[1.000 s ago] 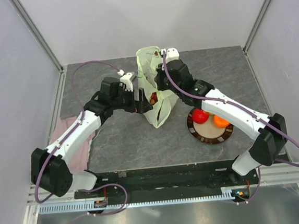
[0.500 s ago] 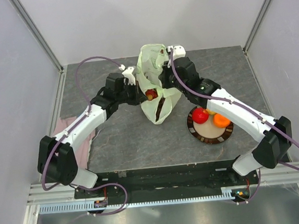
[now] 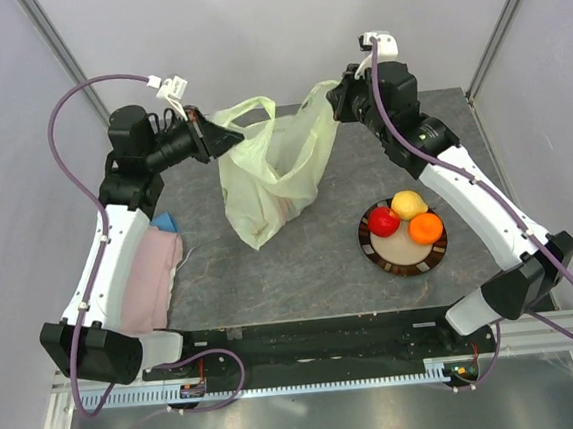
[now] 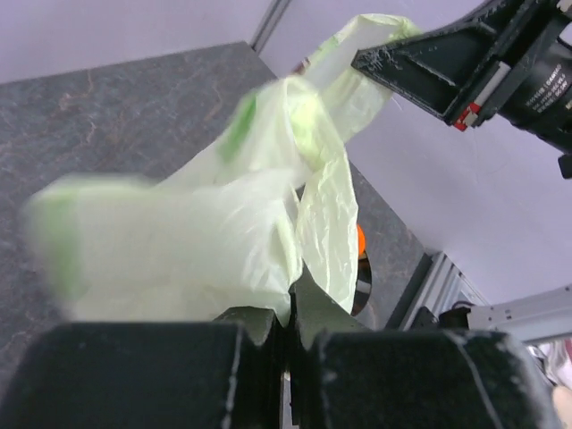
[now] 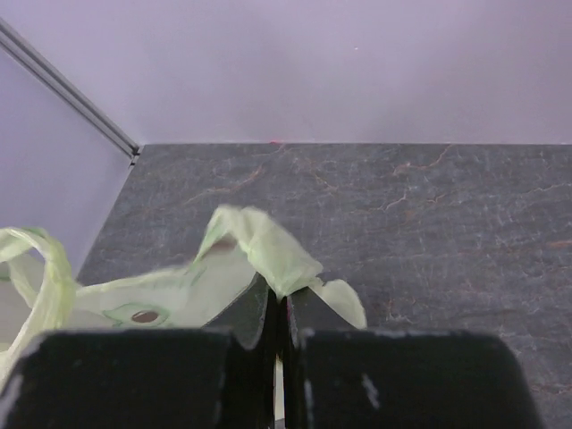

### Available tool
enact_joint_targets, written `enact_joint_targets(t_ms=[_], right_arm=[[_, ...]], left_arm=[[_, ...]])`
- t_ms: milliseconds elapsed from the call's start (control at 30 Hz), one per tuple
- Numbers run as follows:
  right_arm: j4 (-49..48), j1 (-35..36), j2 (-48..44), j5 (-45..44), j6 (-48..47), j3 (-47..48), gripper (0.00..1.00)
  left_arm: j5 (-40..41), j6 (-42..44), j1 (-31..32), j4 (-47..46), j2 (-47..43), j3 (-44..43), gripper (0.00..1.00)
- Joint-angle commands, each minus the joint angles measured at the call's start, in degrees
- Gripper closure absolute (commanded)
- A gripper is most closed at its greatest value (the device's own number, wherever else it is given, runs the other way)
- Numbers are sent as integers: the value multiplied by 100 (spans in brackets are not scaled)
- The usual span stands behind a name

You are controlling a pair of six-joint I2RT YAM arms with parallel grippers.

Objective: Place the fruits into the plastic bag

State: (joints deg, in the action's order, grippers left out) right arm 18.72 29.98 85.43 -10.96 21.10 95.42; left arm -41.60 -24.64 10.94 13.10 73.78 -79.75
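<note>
The pale yellow-green plastic bag (image 3: 268, 176) hangs stretched between both grippers above the table's far middle, its mouth pulled wide. My left gripper (image 3: 228, 136) is shut on the bag's left handle (image 4: 268, 259). My right gripper (image 3: 335, 97) is shut on the right handle (image 5: 273, 255). A red apple (image 3: 384, 222), a yellow lemon (image 3: 409, 204) and an orange (image 3: 425, 227) lie on the dark-rimmed plate (image 3: 405, 255) at the right. A faint reddish shape shows through the bag's lower part. The grapes are hidden.
A pink cloth (image 3: 142, 282) lies at the table's left edge with a small blue thing (image 3: 165, 223) at its far end. Grey walls and metal frame posts surround the table. In the left wrist view the right arm's gripper (image 4: 420, 67) shows at upper right.
Both arms have swung up and apart, left arm far left, right arm toward the back. The bag went from bunched between them to stretched open. The lemon on the plate is uncovered.
</note>
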Motion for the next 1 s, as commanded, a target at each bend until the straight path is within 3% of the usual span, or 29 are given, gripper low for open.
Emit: enact_joint_targets(t_ms=[0,300,433,467,567,700,767,967], right_arm=[[-70,-18,254,348,131,-84,100],[-343,-9,440,1087,359,-866,99],[-369,-9,282,1079,245,-920,73],[-378,-9,255,1087,228,-920,58],[-369,-9,132,1351,87,-963,32],[-395,-18,-131,1693,-246,-1130,8],[-509,-18,-315,1755,-370,-1279,3],[-476,-9,-1492,1466,-528,-1877,2]], left_arm=[[-551,-103,-179,-1,163,476,98],[-155,547,-294,297,-100,1541,98],[-155,864,-294,281,-354,1681,98],[-59,926,-294,263,-399,1708,98],[99,1163,-294,219,-575,1883,98],[100,1199,-294,254,-645,1945,99],[135,1251,-294,377,-602,1893,98],[415,1418,-294,649,-654,1717,98]])
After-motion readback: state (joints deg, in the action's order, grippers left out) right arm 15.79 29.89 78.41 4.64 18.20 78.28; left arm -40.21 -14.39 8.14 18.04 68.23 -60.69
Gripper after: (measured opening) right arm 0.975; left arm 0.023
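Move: Between the two closed grippers, each already holding a side of its rim, the plastic bag hangs. Its middle is about 7 cm to the right of the left hand, 3 cm back and 18 cm below; from the right hand, some 13 cm left, 5 cm back and 18 cm down. The plate is about 13 cm right of the right hand, 13 cm back and 37 cm below, with the red fruit on it 10 cm right and 9 cm back, the lemon 15 cm right and 5 cm back. Lowering the bag together, both hands sink about 12 cm; the left drifts slightly left and back and keeps its pinch on the rim as its wrist tips down. At the bottom the right hand, having edged some 3 cm left, opens wide and lets go of its side of the rim, then draws back about 5 cm while rising a little less. ##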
